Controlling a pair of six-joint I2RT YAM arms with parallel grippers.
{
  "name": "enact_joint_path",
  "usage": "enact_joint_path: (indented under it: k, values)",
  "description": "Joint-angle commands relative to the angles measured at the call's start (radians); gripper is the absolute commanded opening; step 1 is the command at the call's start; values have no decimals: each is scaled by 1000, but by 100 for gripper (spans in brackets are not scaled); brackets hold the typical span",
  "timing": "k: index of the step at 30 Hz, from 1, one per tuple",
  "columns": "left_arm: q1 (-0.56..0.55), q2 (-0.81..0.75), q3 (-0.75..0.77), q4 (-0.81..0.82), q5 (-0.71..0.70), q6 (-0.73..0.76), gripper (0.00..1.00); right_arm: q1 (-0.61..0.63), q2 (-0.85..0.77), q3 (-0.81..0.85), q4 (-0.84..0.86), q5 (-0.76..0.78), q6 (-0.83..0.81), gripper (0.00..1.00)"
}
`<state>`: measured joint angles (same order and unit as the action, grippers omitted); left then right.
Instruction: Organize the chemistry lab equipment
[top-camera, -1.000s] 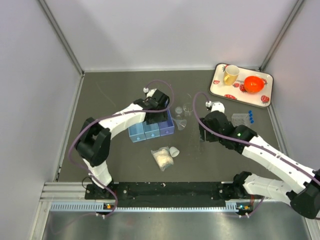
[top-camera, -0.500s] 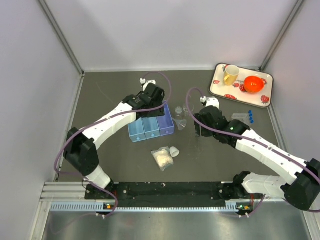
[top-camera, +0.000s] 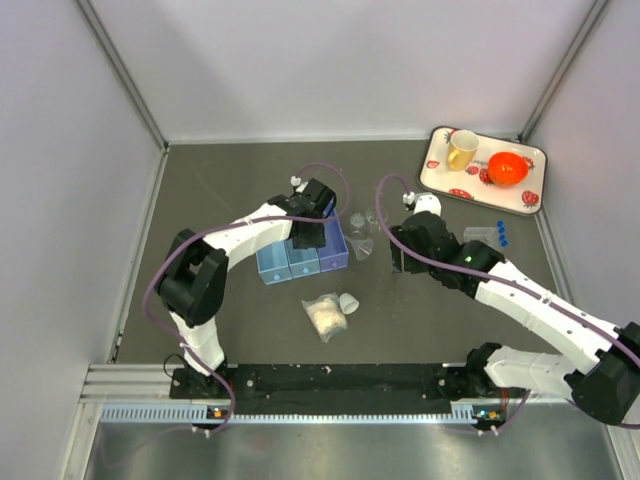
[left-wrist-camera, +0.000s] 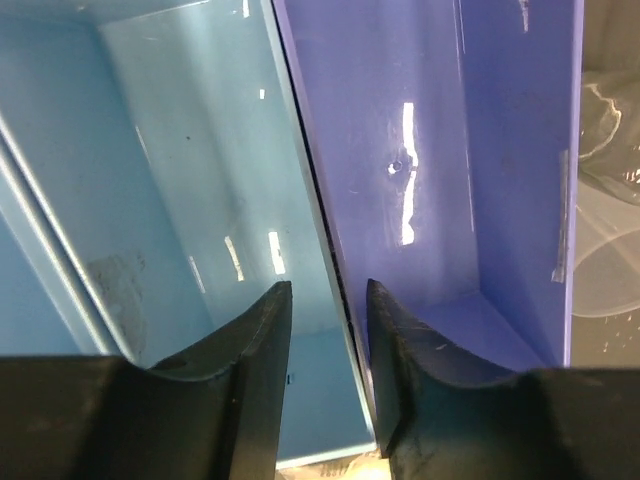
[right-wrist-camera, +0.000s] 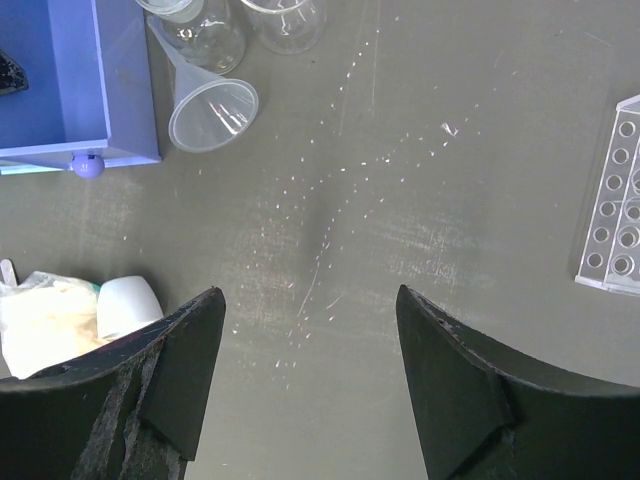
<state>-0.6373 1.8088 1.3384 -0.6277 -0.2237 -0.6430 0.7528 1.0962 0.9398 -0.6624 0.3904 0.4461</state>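
The blue three-compartment tray (top-camera: 300, 262) lies left of centre. My left gripper (top-camera: 311, 232) reaches down into it. In the left wrist view its jaws (left-wrist-camera: 328, 285) are open a little and straddle the divider between the light-blue compartment (left-wrist-camera: 180, 150) and the purple one (left-wrist-camera: 440, 120), with a gap on the left finger's side. My right gripper (right-wrist-camera: 308, 290) hangs open over bare table (top-camera: 401, 264). A clear funnel (right-wrist-camera: 212, 112) and two tiny beakers (right-wrist-camera: 205, 25) sit beside the tray. The bag of white material (top-camera: 324, 316) and a small white cup (top-camera: 349, 301) lie nearer. The tube rack (top-camera: 482, 238) and blue-capped tubes (top-camera: 501, 233) are to the right.
A white strawberry-patterned tray (top-camera: 435, 178) at the back right carries a yellow mug (top-camera: 461, 150) and an orange bowl (top-camera: 508, 167). Pale walls enclose the table on three sides. White specks are scattered on the surface under my right gripper.
My left gripper has come down into the tray over the divider and its jaws have narrowed. The right arm shifted slightly left, its jaws unchanged.
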Motion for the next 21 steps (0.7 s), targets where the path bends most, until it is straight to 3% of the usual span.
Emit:
enact_joint_path:
  k: [1,7,9,21]
  values:
    - [4,23,1,46,6,28,34,13,-19,8,32,-2,-6,70]
    - [10,18,-4,28,3,75,12,13,-33,-6,43,-8,0,70]
    - [11,12,-4,20,-3,91,0,13,-41,-10,49,-16,2,70]
    - [14,-37,-7,-38,-72,325,0,13,-107,-56,67,-33,-9,70]
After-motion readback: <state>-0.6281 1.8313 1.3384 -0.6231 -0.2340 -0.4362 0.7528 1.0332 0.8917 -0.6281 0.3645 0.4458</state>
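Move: The left hand straddles the divider between the blue and purple compartments; its middle lies about 2 cm ahead and 1 cm below. The funnel is some 10 cm right and 2 cm ahead of that hand, 4 cm lower, and the bag about 15 cm back, 2 cm right and 5 cm lower. From the right hand the divider is roughly 22 cm left, 5 cm ahead and 10 cm below. Left fingers sink about 1 cm, pinch the divider, then twist clockwise some 10 degrees, easing 1 cm left. ##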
